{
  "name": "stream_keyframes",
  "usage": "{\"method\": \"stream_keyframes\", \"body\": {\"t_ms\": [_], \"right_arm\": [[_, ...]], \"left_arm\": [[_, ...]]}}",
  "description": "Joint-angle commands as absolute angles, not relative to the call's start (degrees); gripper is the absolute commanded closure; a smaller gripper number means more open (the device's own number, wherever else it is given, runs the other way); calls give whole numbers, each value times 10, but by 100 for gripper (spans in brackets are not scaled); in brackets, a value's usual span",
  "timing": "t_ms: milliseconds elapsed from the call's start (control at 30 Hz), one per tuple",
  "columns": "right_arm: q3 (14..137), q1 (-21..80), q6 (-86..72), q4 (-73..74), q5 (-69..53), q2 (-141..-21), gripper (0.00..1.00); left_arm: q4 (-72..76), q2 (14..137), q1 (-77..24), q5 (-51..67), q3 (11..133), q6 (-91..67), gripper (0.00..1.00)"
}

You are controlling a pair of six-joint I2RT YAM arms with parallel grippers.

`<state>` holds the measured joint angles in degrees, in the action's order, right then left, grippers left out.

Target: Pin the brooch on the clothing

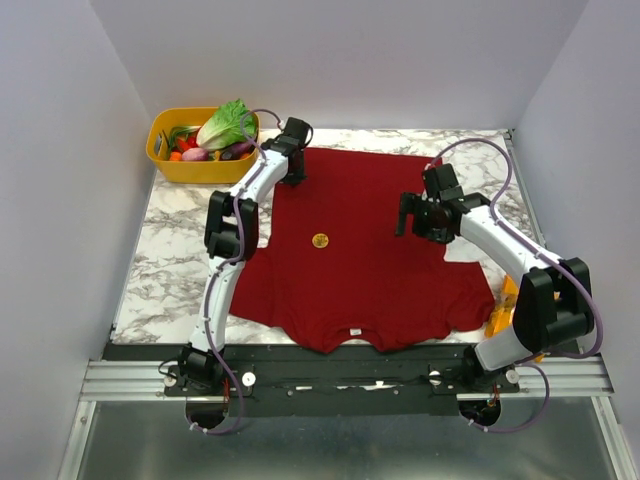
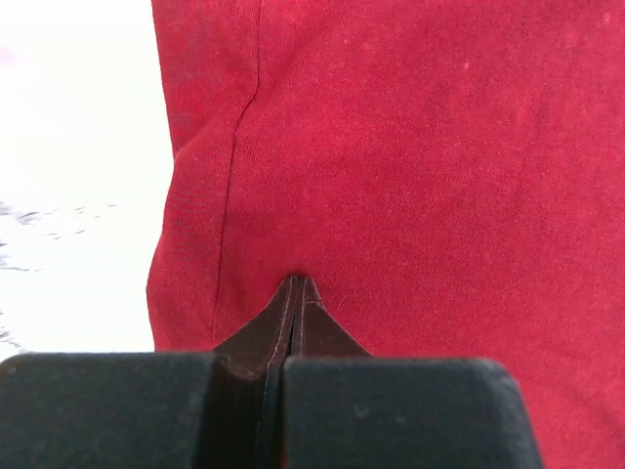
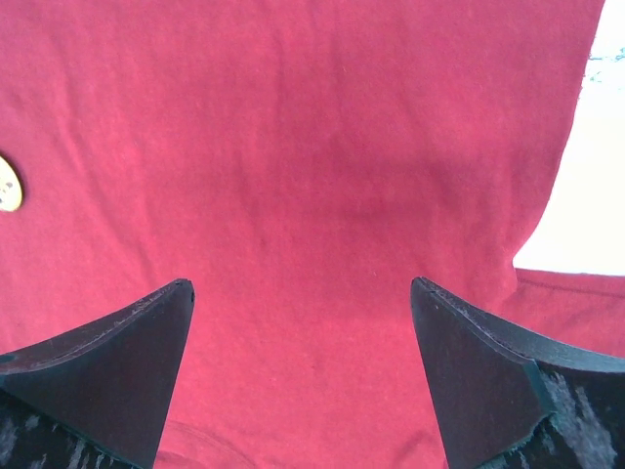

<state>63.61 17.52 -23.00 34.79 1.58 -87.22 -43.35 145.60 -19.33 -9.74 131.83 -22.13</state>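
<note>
The clothing (image 1: 370, 270) is a dark red T-shirt spread flat on the marble table, its white neck label toward the near edge. The brooch (image 1: 320, 240), a tiny golden disc, lies on the shirt left of its middle, and shows at the left edge of the right wrist view (image 3: 8, 184). My left gripper (image 1: 293, 176) is shut, its tips touching the shirt fabric (image 2: 439, 147) near the far left hem; its closed fingers (image 2: 298, 293) hold nothing visible. My right gripper (image 1: 410, 216) hangs open above the shirt's right part (image 3: 293, 117), to the right of the brooch, with nothing between its fingers (image 3: 146, 332).
A yellow basket (image 1: 165, 150) of vegetables stands at the far left corner. An orange-yellow snack bag (image 1: 503, 310) lies by the right arm's base, beside the shirt. Bare marble tabletop (image 1: 170, 250) shows to the left. White walls enclose the table.
</note>
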Motion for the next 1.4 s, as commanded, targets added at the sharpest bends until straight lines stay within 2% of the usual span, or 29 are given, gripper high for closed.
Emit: {"method": "stream_keyframes", "body": {"t_ms": [0,267,433,533,567,633,667,733,767,800,867,1000,1067,1233,1367], "right_arm": [[640,187,-225,350,11,-871,0],[642,209,-228,349,17,-882,0],[660,234,-233,354,35,-889,0],[674,260,-241,359,60,-901,0],[677,267,-244,360,64,-903,0],[682,289,-243,351,63,-908,0],[681,296,-243,344,63,-909,0],[677,316,-242,317,58,-911,0],[676,322,-238,305,55,-912,0],[676,330,-236,281,49,-916,1],[679,336,-234,259,20,-930,6],[705,337,-231,194,-65,-979,26],[717,337,-234,174,-98,-1009,29],[765,338,-236,126,-155,-1063,31],[800,338,-238,115,-199,-1112,46]], "left_arm": [[-456,1450,-169,-141,1277,-239,100],[-440,1455,-166,-121,1277,-228,100],[-320,1353,-173,-62,1193,-207,100],[-241,1259,-178,-28,1094,-204,85],[-228,1239,-178,-20,1049,-205,73],[-204,1183,-179,-3,1006,-212,58],[-183,1165,-178,-1,963,-214,41],[-158,1119,-178,23,915,-221,30],[-134,1106,-178,32,871,-229,21],[-122,1084,-178,42,851,-232,19],[-103,1069,-177,81,804,-238,18],[-49,1034,-171,135,713,-280,18],[23,1022,-164,176,646,-306,19],[128,1005,-149,258,563,-367,21],[148,991,-149,268,539,-371,22]]}}
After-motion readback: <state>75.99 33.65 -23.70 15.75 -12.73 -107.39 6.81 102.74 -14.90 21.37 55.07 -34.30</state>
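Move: The brooch lies on the red shirt some 20 cm back from the left hand, 6 cm to its right and about level with its closed tips. From the right hand it is about 21 cm left, 5 cm ahead and 7 cm below. The vegetable basket is some 20 cm left of the left hand and 8 cm farther out; the white collar label lies about 16 cm back and 12 cm left of the right hand. Left drags cloth left, opens, arcs back towards the brooch; right, narrowing, sweeps some 19 cm left towards it. ##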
